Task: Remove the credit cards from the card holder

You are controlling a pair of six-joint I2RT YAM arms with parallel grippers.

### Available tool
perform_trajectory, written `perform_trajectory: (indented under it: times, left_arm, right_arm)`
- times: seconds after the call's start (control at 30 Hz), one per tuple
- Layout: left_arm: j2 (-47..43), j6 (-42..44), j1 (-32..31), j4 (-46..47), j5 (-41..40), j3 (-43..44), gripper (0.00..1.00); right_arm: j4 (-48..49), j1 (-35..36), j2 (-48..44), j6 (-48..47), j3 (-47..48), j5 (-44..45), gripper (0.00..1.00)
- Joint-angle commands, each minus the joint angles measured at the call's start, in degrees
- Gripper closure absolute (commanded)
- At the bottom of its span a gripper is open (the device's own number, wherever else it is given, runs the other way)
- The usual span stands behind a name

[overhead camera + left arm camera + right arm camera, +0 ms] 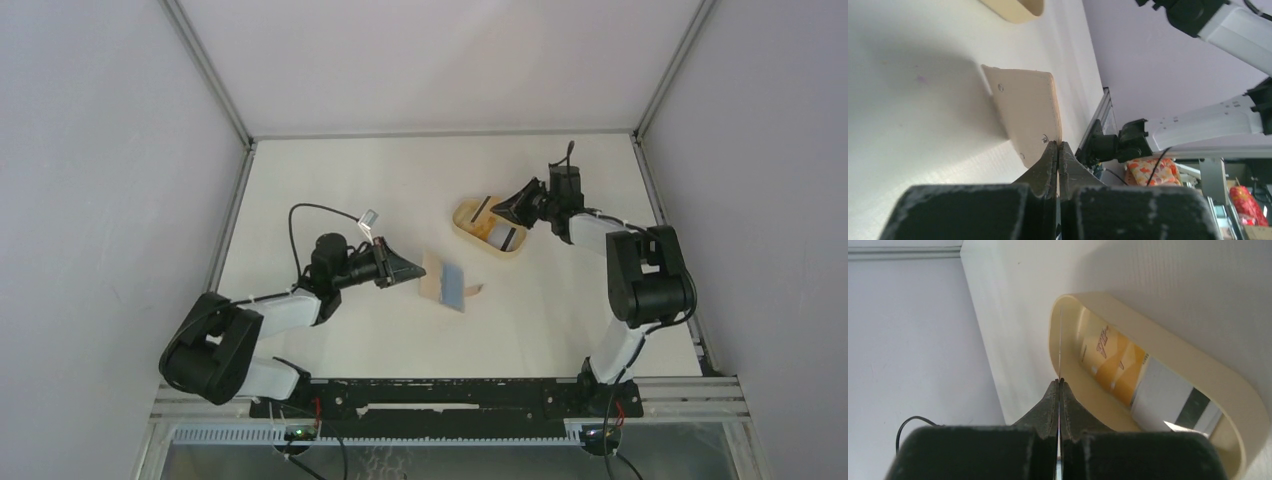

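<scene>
The tan card holder (437, 281) is held open above the table with a blue-grey credit card (453, 284) showing on it. My left gripper (412, 270) is shut on the holder's left edge; in the left wrist view the jaws (1058, 145) pinch the rim of the tan flap (1025, 107), which stands tilted up. My right gripper (499, 208) is shut on a thin credit card (1061, 340), seen edge-on, held over the left end of the oval tan tray (1168, 337).
The tray (463, 222) sits at the back right of centre and holds an orange-yellow card (1113, 365) and a white card with a dark stripe (1168, 395). Metal frame rails (232, 215) border the table on both sides.
</scene>
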Motion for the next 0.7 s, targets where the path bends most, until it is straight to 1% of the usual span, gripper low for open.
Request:
perform_trajectory:
  times: [0.0, 0.17, 0.23, 0.37, 0.67]
  left_arm:
    - [3.29, 2.06, -0.25, 5.12, -2.68, -1.2, 1.0]
    - [5.55, 3.52, -0.25, 5.52, -3.3, -2.72, 1.0]
    - [6.57, 5.11, -0.25, 4.29, -3.43, -2.85, 1.0]
    - [8.56, 7.9, -0.43, 1.84, -4.49, -3.14, 1.0]
    - [11.97, 10.74, -0.52, 0.61, -6.44, -3.01, 1.0]
  right_arm:
    - [-1.93, 1.36, 3.16, -1.66, 4.85, 1.38, 1.0]
    - [-0.12, 1.55, 6.05, -0.75, 5.09, 1.23, 1.0]
    - [0.44, 1.4, 6.74, -0.32, 5.08, 0.68, 1.0]
    - [-0.33, 1.53, 7.69, -0.8, 5.69, 0.68, 1.0]
    - [-1.15, 1.6, 10.42, -0.98, 8.05, -0.44, 1.0]
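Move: The right hand holds a card over the tray, whose middle lies straight below it, some 8 cm down. Inside the tray, the orange card is about 2 cm ahead and 1 cm left of that hand, the silver card about 2 cm back and 3 cm right. The left hand grips the card holder, its middle about 5 cm to the right and 3 cm lower, above bare table some 14 cm down; the tray is about 20 cm ahead, 13 cm right and 12 cm below. Straight down with both hands: the right one edges about 1 cm forward and left, then sinks some 4 cm, slowing, and dips the pinched card into the tray, its wrist tipping slightly downward. The left hand steadily lowers the card holder by about 8 cm towards the table, rolling some 10 degrees so that its left side rises. Both grippers stay shut on what they hold. ##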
